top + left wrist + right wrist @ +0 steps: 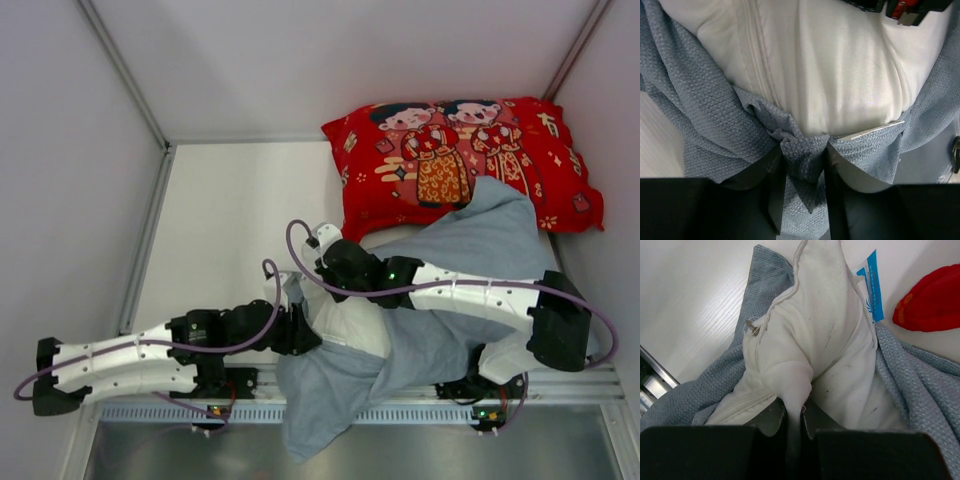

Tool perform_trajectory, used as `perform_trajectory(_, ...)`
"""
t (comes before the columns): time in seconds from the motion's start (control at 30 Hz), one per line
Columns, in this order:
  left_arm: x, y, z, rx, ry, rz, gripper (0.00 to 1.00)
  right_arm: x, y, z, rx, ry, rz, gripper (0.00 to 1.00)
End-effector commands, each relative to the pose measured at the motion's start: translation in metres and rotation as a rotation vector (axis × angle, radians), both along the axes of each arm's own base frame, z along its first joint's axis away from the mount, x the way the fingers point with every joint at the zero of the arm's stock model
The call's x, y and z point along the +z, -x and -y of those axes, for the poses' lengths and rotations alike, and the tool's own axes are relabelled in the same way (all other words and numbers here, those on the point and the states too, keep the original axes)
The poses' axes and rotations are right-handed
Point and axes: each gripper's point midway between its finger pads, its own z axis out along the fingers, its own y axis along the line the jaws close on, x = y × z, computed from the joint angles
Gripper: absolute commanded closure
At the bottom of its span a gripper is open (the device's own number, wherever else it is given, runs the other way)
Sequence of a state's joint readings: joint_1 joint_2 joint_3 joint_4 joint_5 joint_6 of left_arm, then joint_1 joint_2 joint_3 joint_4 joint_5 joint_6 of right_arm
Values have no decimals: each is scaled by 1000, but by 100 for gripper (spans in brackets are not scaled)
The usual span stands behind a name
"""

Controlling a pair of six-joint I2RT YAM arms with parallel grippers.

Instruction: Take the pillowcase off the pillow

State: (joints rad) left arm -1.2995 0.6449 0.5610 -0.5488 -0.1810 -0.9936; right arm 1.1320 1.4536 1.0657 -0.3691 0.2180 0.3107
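The pillowcase (480, 230) shows its dull blue-grey side and lies crumpled beneath my right arm and at my left gripper, hanging over the near edge. The plain white pillow (350, 322) bulges out of its opening between the two grippers. My left gripper (300, 330) is at the pillow's left side. In the left wrist view its jaws (802, 155) stand apart, with a loose bunched fold of pillowcase (700, 100) between them under the pillow (840, 65). My right gripper (322, 242) reaches in from the right. It is shut (801, 407) on a pinched ridge of the pillow (825, 330), with the pillowcase (920, 375) on both sides.
A red pillow (460, 160) printed with cartoon figures lies at the back right, partly under the pillowcase, also seen from the right wrist (932, 300). White walls close in the table on the left, back and right. A metal rail (400, 410) runs along the near edge.
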Motion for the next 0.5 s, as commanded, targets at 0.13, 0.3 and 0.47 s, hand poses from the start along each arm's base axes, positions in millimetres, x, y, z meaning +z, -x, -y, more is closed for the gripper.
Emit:
perform_trajectory(0.13, 19, 5, 15, -36, 63, -11, 83, 34, -52, 44, -253, -17, 131, 100)
perform_trajectory(0.3, 30, 4, 14, -35, 94, 2, 92, 39, -81, 67, -360, -13, 149, 100)
perform_trajectory(0.47, 38, 2, 12, -24, 121, 20, 95, 45, -108, 96, -472, -13, 170, 100)
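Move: The left hand's half-open fingers straddle the grey-blue pillowcase's bunched edge, practically at the hand point; the white pillow's middle lies some 8 cm right and 4 cm ahead of that hand. The right hand already pinches the pillow's white cover; from it the red pillow's near-left corner is about 8 cm ahead, 5 cm right and 8 cm lower, and the white pillow's middle about 8 cm back and 6 cm right. The left fingers close from half open to nearly shut, pinching the bunched edge of the pillowcase, and that hand then gives way some 2.5 cm forward and about 2 cm up. Keeping its pinch on the white pillow, the right hand drags it forward and to the right, about 6 cm towards the red pillow's near-left corner, rising barely over a centimetre and turning some 10 degrees clockwise. ##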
